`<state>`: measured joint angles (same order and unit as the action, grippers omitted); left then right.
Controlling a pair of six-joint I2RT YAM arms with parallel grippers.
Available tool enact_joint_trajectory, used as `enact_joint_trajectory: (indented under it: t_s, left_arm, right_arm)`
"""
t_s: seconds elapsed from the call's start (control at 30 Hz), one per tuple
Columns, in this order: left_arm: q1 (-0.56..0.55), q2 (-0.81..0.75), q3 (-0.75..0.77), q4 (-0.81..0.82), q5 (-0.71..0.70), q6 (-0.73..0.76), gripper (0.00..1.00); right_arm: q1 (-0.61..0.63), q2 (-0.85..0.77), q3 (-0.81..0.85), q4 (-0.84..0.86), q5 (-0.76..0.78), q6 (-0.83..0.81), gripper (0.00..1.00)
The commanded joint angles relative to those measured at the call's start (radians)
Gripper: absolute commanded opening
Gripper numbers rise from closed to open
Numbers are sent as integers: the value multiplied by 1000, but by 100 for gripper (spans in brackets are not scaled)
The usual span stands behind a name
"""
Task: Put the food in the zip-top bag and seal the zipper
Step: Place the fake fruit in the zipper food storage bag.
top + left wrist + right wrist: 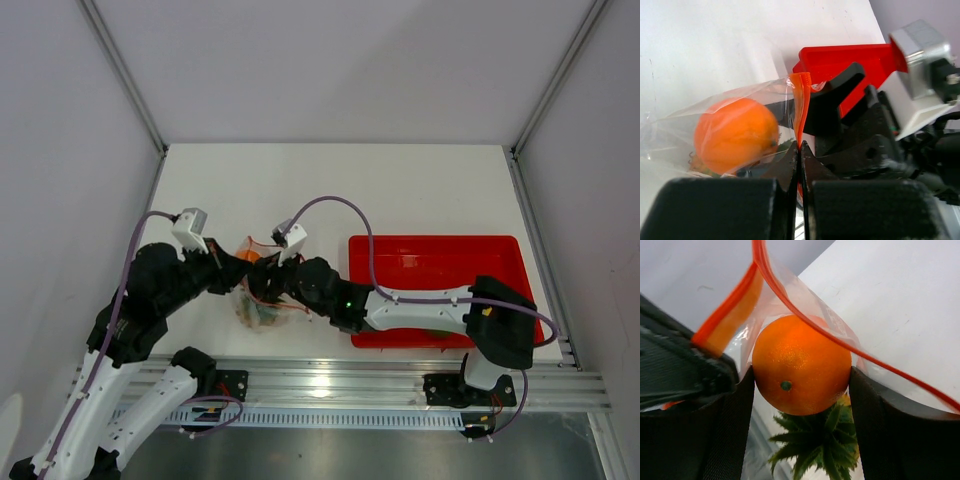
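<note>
The clear zip-top bag (258,305) lies between the two arms with its mouth held open. My left gripper (799,147) is shut on the bag's orange-red zipper (801,105) strip, pinching it between its fingertips. My right gripper (801,385) is shut on the orange ball (800,362), one finger on each side of it, and reaches into the bag's mouth. The zipper (790,305) loops around the ball. Below the ball, inside the bag, the pineapple's green crown (827,440) shows. The left wrist view sees the orange ball (735,135) through the plastic. Other food is hidden.
A red rectangular tray (440,262) lies right of the bag, under the right arm. The red tray (840,57) also appears behind the right gripper in the left wrist view. White enclosure walls surround the table on three sides.
</note>
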<state>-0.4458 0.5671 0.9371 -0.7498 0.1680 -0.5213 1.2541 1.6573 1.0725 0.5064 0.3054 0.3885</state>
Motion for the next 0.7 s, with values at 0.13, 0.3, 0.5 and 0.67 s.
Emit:
enact_joint_trajectory:
  t_s: [0.13,0.3,0.5,0.67]
  left_arm:
    - [-5,-13,20,3,64,-17,1]
    - [-5,-15,17,-5,57,-14,1]
    - [-5,-19,12,-14,33,-5,0]
    - [-5,-21,12,-8,31,-2,1]
  right_arm:
    - [-4,120,139,-8,40,13,13]
    - [-8,116,139,-34,12,9,77]
    - [-12,39,103,-77,28,7,98]
    - [-12,-1,95,-134,18,7,100]
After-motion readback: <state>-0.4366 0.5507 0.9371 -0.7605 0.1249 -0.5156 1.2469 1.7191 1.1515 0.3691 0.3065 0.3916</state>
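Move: The right hand holds the orange between its fingers, inside the mouth of the bag. The pineapple already in the bag, where the orange is to join it, lies about 5 cm back, 1 cm to the right and some 9 cm below. The zipper edge pinched by the left fingers is roughly 4 cm back, 1 cm right and 3 cm above. From the left hand, the pineapple lies about 1 cm back, level sideways and 6 cm below. Downward, about 3.5 cm, and some 2 cm left at first, the right hand carries the orange deeper into the bag. Near the bottom its fingers spread fully and let go of the orange, while the hand eases just over a centimetre back right and then rises slightly, still inside the bag mouth. The left fingers stay shut on the zipper edge. ##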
